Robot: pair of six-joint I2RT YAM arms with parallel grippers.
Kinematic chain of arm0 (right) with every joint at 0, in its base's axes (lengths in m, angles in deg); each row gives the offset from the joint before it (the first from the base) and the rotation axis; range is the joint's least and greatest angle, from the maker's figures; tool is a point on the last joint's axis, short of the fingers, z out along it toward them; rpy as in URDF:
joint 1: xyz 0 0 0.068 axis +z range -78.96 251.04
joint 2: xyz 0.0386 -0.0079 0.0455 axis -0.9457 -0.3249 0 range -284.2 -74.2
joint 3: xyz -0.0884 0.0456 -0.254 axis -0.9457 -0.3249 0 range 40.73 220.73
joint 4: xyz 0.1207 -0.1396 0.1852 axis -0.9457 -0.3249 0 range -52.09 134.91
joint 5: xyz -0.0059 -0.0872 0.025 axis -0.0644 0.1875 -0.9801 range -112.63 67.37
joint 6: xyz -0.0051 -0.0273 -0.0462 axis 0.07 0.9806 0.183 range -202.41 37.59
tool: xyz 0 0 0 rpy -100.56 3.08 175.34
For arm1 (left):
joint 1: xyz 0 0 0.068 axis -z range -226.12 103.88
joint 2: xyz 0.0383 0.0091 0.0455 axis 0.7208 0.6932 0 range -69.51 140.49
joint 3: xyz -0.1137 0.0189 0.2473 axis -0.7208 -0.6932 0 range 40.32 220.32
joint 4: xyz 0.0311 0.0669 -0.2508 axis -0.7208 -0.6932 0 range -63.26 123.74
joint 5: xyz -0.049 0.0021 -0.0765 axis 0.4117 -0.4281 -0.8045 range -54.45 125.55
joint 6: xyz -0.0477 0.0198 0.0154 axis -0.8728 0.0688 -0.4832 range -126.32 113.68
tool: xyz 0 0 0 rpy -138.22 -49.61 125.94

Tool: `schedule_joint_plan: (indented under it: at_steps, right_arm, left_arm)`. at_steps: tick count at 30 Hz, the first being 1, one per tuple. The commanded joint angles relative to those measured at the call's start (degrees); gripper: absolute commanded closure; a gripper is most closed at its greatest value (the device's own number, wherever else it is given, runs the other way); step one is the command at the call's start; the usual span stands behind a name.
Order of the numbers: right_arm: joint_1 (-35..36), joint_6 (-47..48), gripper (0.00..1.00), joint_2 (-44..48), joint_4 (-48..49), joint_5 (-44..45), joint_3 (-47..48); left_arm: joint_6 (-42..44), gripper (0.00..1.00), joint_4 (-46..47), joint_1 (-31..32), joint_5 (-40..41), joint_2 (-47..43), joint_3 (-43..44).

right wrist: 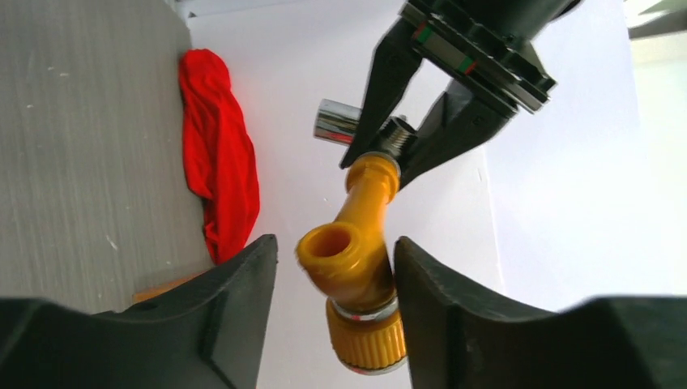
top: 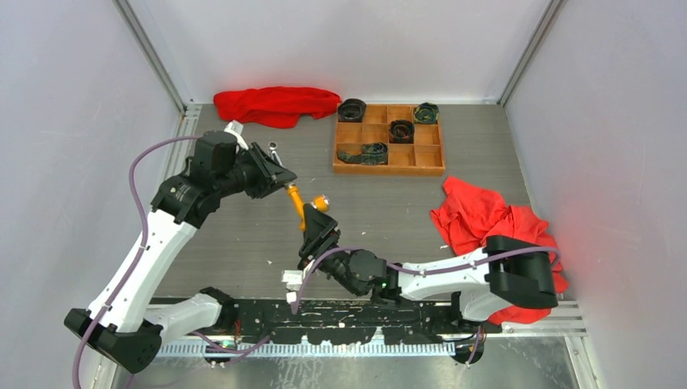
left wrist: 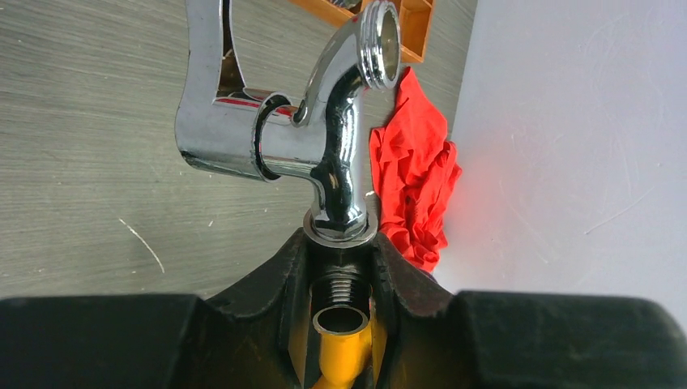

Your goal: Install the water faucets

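My left gripper (top: 279, 180) is shut on the threaded stem of the shiny silver water faucet (left wrist: 324, 138), which it holds above the table. The faucet's small handle (top: 274, 149) points toward the back. The orange-yellow faucet (top: 301, 204) hangs from the silver one's threaded end, its pipe mouth (left wrist: 344, 320) meeting the threads between my left fingers. My right gripper (right wrist: 334, 243) stands open around the orange-yellow faucet's bent spout (right wrist: 356, 259). The right finger (right wrist: 429, 284) touches the spout, and the left finger (right wrist: 243, 292) stands apart from it. The ribbed yellow collar (right wrist: 369, 340) sits below the bend.
A wooden compartment tray (top: 389, 168) at the back holds dark round rolled items (top: 401, 130). One red cloth (top: 275, 105) lies at the back left, another (top: 486, 215) on the right beside my right arm. Grey walls close in on both sides.
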Motion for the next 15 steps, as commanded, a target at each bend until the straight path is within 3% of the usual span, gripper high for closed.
schedule_joint_plan:
  at_steps: [1, 5, 8, 11, 15]
  right_arm:
    - [0.18, 5.90, 0.46, -4.27, 17.43, 3.75, 2.93]
    - [0.19, 6.57, 0.62, -8.93, 23.93, 7.64, 4.99]
    - [0.15, 1.88, 0.76, -10.05, 25.26, 10.32, 6.65]
    - [0.26, -10.27, 0.99, -7.09, 19.61, 11.48, 7.68]
    - [-0.14, -35.51, 0.99, 0.96, 5.32, 7.61, 8.78]
  left_arm:
    - [-2.16, 1.00, 6.06, -0.20, -1.70, -3.04, -0.25]
    - [-2.83, 1.00, 7.75, -0.20, -1.74, -4.01, -2.23]
    - [-3.89, 1.00, 10.65, -0.16, -1.90, -5.34, -4.53]
    - [-4.77, 1.00, 13.99, -0.16, -1.43, -7.13, -7.40]
    - [-5.11, 1.00, 18.50, -0.19, -0.49, -9.43, -10.51]
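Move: The orange faucet's middle is about 2 cm ahead, 1 cm left and 1 cm above the right hand, between its partly open fingers. The left gripper, holding the joint end, sits roughly 7 cm ahead and 5 cm left of the right hand, 3 cm higher; the chrome tap is some 12 cm ahead, 8 cm left, 6 cm higher. From the left hand the orange faucet lies about 5 cm back, 3 cm right, 2 cm lower. The right hand eases about 1.5 cm forward and 1 cm up, pinches the orange faucet, then rolls some 15 degrees. ##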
